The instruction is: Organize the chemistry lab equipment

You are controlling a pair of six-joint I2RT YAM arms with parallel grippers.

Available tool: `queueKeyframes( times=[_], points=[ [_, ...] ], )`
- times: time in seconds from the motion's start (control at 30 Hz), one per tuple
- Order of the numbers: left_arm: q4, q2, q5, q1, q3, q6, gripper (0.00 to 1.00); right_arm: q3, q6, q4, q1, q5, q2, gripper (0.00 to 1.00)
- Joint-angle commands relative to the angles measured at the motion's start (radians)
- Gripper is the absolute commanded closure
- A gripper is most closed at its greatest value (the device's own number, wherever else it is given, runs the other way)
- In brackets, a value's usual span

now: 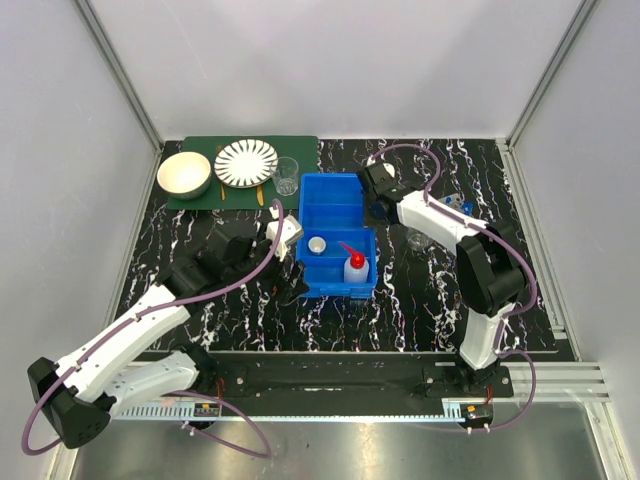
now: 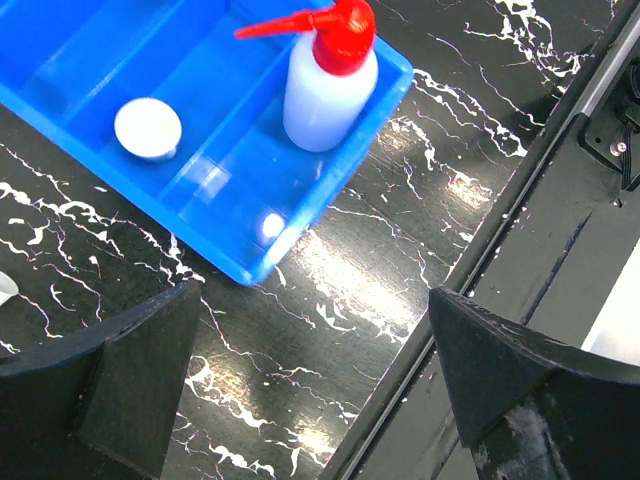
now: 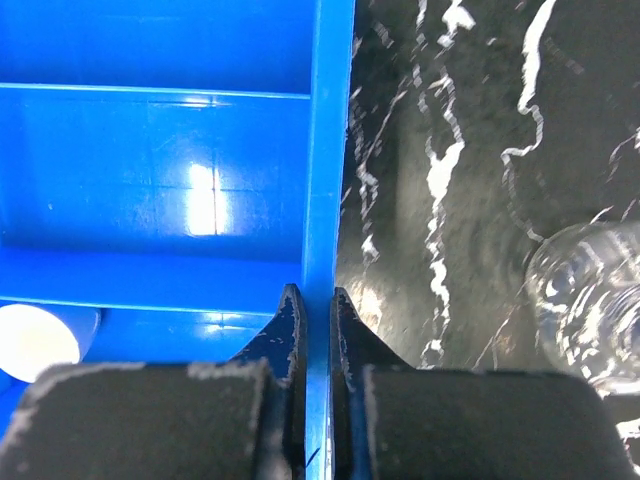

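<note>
The blue bin [image 1: 336,205] sits mid-table. In its front compartments stand the white red-nozzled squeeze bottle [image 1: 356,268] [image 2: 325,85] and a small round lid [image 1: 317,245] [image 2: 148,127] [image 3: 35,340]. My right gripper [image 1: 378,205] [image 3: 318,295] is shut on the bin's right wall [image 3: 325,150], one finger inside and one outside. My left gripper [image 1: 296,268] [image 2: 315,295] stands open over bare table just off the bin's front left corner [image 2: 250,260], holding nothing. A small clear beaker [image 1: 418,238] [image 3: 590,300] stands right of the bin. The tube rack with blue-capped tubes [image 1: 456,203] is partly hidden behind my right arm.
A green mat [image 1: 300,145] at the back left carries a cream bowl [image 1: 184,174], a striped plate [image 1: 246,162] and a clear cup [image 1: 286,175]. The black rail [image 2: 520,230] runs along the near table edge, close to my left gripper.
</note>
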Motion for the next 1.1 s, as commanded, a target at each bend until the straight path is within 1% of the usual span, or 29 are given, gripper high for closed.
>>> queueKeyframes(
  times=[0.0,0.33,0.4,0.47,0.57,0.7,0.8,0.9,1.0,1.03,1.07],
  points=[
    [0.03,-0.001,-0.008,-0.001,0.005,-0.004,0.01,-0.072,-0.035,-0.063,0.087,-0.017,-0.063,1.0],
    [0.031,-0.021,0.009,-0.001,0.0,-0.005,0.01,-0.196,0.066,-0.039,0.176,0.011,-0.17,1.0],
    [0.047,-0.027,0.038,-0.001,-0.011,-0.004,0.01,-0.207,0.085,-0.037,0.179,0.024,-0.197,1.0],
    [0.048,-0.024,0.027,-0.001,-0.018,-0.005,0.01,-0.221,0.094,-0.039,0.18,0.038,-0.214,1.0],
    [0.034,0.004,0.029,-0.001,-0.008,-0.045,0.01,-0.233,0.109,-0.043,0.182,0.073,-0.239,1.0],
    [0.008,0.03,-0.043,-0.001,0.009,-0.048,0.01,-0.256,0.119,-0.048,0.182,0.101,-0.277,1.0],
    [0.04,0.019,-0.042,-0.001,-0.014,-0.077,0.01,-0.262,0.108,-0.053,0.18,0.101,-0.282,1.0],
    [0.04,0.016,-0.133,-0.001,-0.021,-0.099,0.01,-0.258,0.097,-0.053,0.184,0.103,-0.29,1.0],
    [0.034,0.009,-0.175,-0.001,-0.014,-0.099,0.01,-0.25,0.085,-0.051,0.182,0.106,-0.294,1.0],
    [0.01,0.01,-0.187,-0.001,0.006,-0.105,0.01,-0.244,0.082,-0.053,0.184,0.107,-0.294,0.96],
    [-0.002,0.018,-0.204,0.001,0.02,-0.109,0.01,-0.242,0.076,-0.051,0.184,0.112,-0.294,0.83]
  ],
)
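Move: The blue tray is already pinched by its right rim in the right fingers; its middle lies about 8 cm left of that hand, 2 cm nearer the base and 2 cm lower. Inside it, the white cup sits some 13 cm left and 4 cm back, the squeeze bottle about 4 cm left and 12 cm back; the glass beaker stands outside, roughly 12 cm right and 3 cm back. From the left hand the tray is about 19 cm ahead, 9 cm right and 15 cm below. The blue tray is dragged level over the table towards the base, about 9 cm, by the right hand's kept pinch on its right rim. The pull starts fast, bowing nearly 4 cm left before swinging partway back right, and eases to a stop as the wrist turns slightly counter-clockwise, then partly back. Late on, the left hand, still open and touching nothing, sinks about 2 cm. ##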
